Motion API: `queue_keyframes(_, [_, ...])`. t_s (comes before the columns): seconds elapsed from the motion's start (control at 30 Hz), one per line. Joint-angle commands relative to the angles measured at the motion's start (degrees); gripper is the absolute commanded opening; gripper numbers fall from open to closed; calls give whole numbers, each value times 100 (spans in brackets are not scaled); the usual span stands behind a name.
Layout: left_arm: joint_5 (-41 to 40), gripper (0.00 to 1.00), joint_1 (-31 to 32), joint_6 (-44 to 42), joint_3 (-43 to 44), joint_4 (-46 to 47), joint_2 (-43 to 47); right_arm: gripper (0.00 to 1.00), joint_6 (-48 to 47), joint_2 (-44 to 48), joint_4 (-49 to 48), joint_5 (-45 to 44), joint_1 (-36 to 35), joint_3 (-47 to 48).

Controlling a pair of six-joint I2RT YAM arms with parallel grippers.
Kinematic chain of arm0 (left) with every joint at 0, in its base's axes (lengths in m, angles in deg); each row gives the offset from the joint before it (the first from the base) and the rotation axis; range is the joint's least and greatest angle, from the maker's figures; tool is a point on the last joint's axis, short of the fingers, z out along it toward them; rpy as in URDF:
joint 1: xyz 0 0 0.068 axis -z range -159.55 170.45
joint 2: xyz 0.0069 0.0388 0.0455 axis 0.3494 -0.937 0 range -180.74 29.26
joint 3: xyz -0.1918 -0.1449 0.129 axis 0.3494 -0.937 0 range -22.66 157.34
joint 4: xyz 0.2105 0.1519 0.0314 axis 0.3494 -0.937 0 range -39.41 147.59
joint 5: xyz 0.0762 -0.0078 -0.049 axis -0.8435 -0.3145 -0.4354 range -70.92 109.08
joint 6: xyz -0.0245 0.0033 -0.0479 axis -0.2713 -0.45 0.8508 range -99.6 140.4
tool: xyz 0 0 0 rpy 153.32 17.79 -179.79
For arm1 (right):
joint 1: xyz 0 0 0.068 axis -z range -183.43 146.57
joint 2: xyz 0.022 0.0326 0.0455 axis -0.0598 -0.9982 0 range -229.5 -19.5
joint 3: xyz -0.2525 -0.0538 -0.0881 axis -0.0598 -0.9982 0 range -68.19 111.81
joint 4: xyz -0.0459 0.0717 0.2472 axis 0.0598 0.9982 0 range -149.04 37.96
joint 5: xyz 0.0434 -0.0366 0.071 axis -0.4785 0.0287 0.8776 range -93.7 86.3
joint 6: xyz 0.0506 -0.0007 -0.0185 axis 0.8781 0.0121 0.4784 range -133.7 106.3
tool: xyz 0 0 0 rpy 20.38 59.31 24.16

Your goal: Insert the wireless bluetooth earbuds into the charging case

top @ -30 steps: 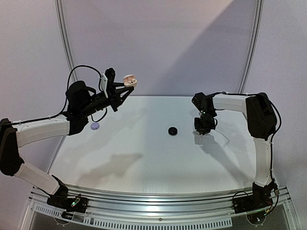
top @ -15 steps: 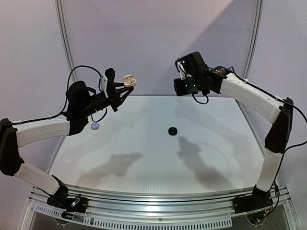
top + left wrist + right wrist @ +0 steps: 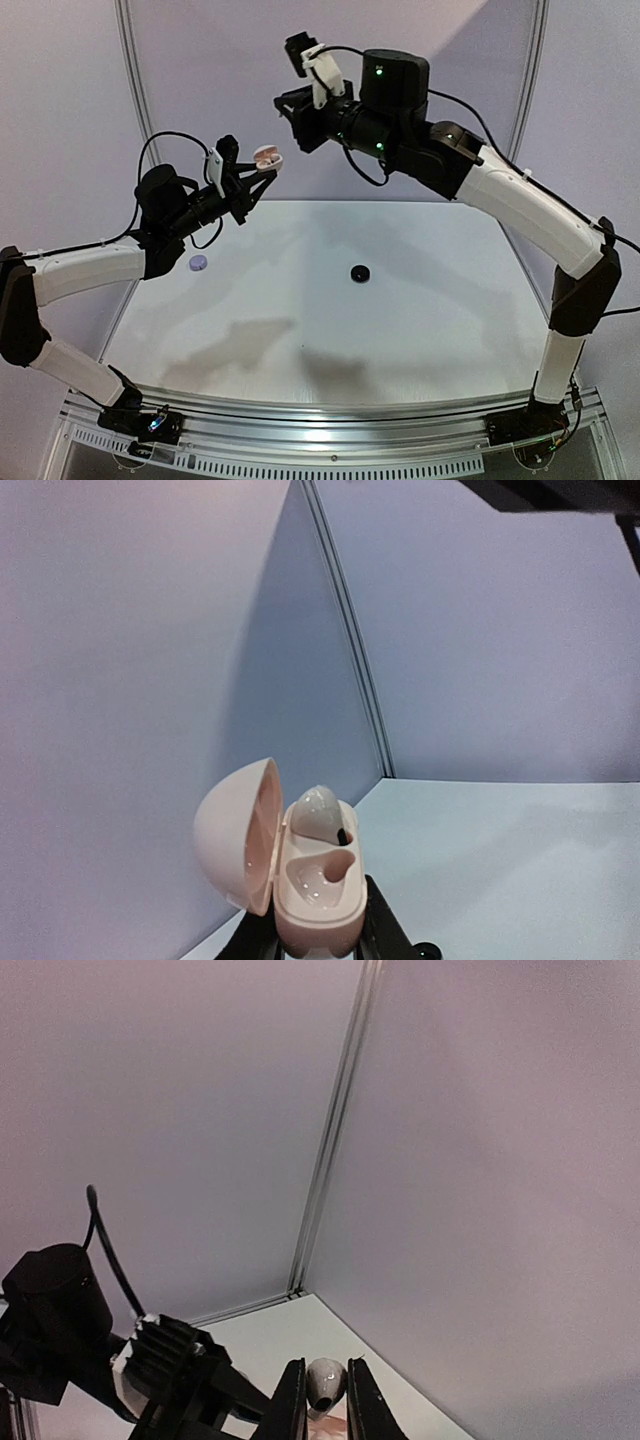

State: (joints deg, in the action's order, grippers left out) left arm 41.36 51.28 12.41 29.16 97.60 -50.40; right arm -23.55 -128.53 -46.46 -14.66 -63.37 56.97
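Note:
The pale pink charging case (image 3: pixel 305 885) is held high off the table, its lid (image 3: pixel 235 830) hinged open to the left. My left gripper (image 3: pixel 315 942) is shut on its base. One glossy pale earbud (image 3: pixel 320 815) sits in the upper socket and the lower socket (image 3: pixel 322 875) is empty. A second pale earbud (image 3: pixel 325 1385) is pinched in my shut right gripper (image 3: pixel 325 1405). In the top view that right gripper (image 3: pixel 284 108) hangs just above and to the right of the case (image 3: pixel 268 157), apart from it.
On the white table (image 3: pixel 420 330) lie a small black round object (image 3: pixel 360 272) near the middle and a small lavender round object (image 3: pixel 199 262) at the left. The booth's back wall and corner post (image 3: pixel 133 70) stand close behind both raised arms.
My right arm rose from the table's right side and swung up and left to just above the case. The left arm with the case barely shifted.

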Motion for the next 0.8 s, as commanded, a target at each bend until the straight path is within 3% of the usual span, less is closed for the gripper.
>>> queue_keyframes(0.0, [-63,0,86,-81,120,104,-20,7,-732,-382,-268,363,-97,74])
queue_keyframes(0.4, [-212,0,72,-445,14,239,55,4,-1171,-644,23,-34,-97,-18])
queue_keyframes(0.77, [-218,0,33,-244,-13,320,38,3,-1296,-710,77,-160,-102,-130])
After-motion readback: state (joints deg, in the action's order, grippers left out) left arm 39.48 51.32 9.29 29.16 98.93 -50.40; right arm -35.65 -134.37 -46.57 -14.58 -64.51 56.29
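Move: The pink case that the right gripper's earbud is going to sits about 9 cm below the right hand point and 3 cm left, level with it in reach. Its open lid stands roughly 2 cm left and 2 cm forward of the case body, and the earbud already seated is about 1 cm forward and 1 cm right of the body's middle. The black case lies on the table some 11 cm ahead, 13 cm right and 49 cm below the right hand. From the left hand, the pink case is in its fingers, about 1 cm forward, 1 cm right and 2 cm up. Bring the right gripper down about 6 cm and left about 4 cm towards the open pink case, going left and down together quickly, then easing almost straight down. Tip the hand's left side down some 15 degrees on the way, and keep the fingers shut on the earbud so its stem reaches to just over the wells. Keep the left gripper's hold on the case. ##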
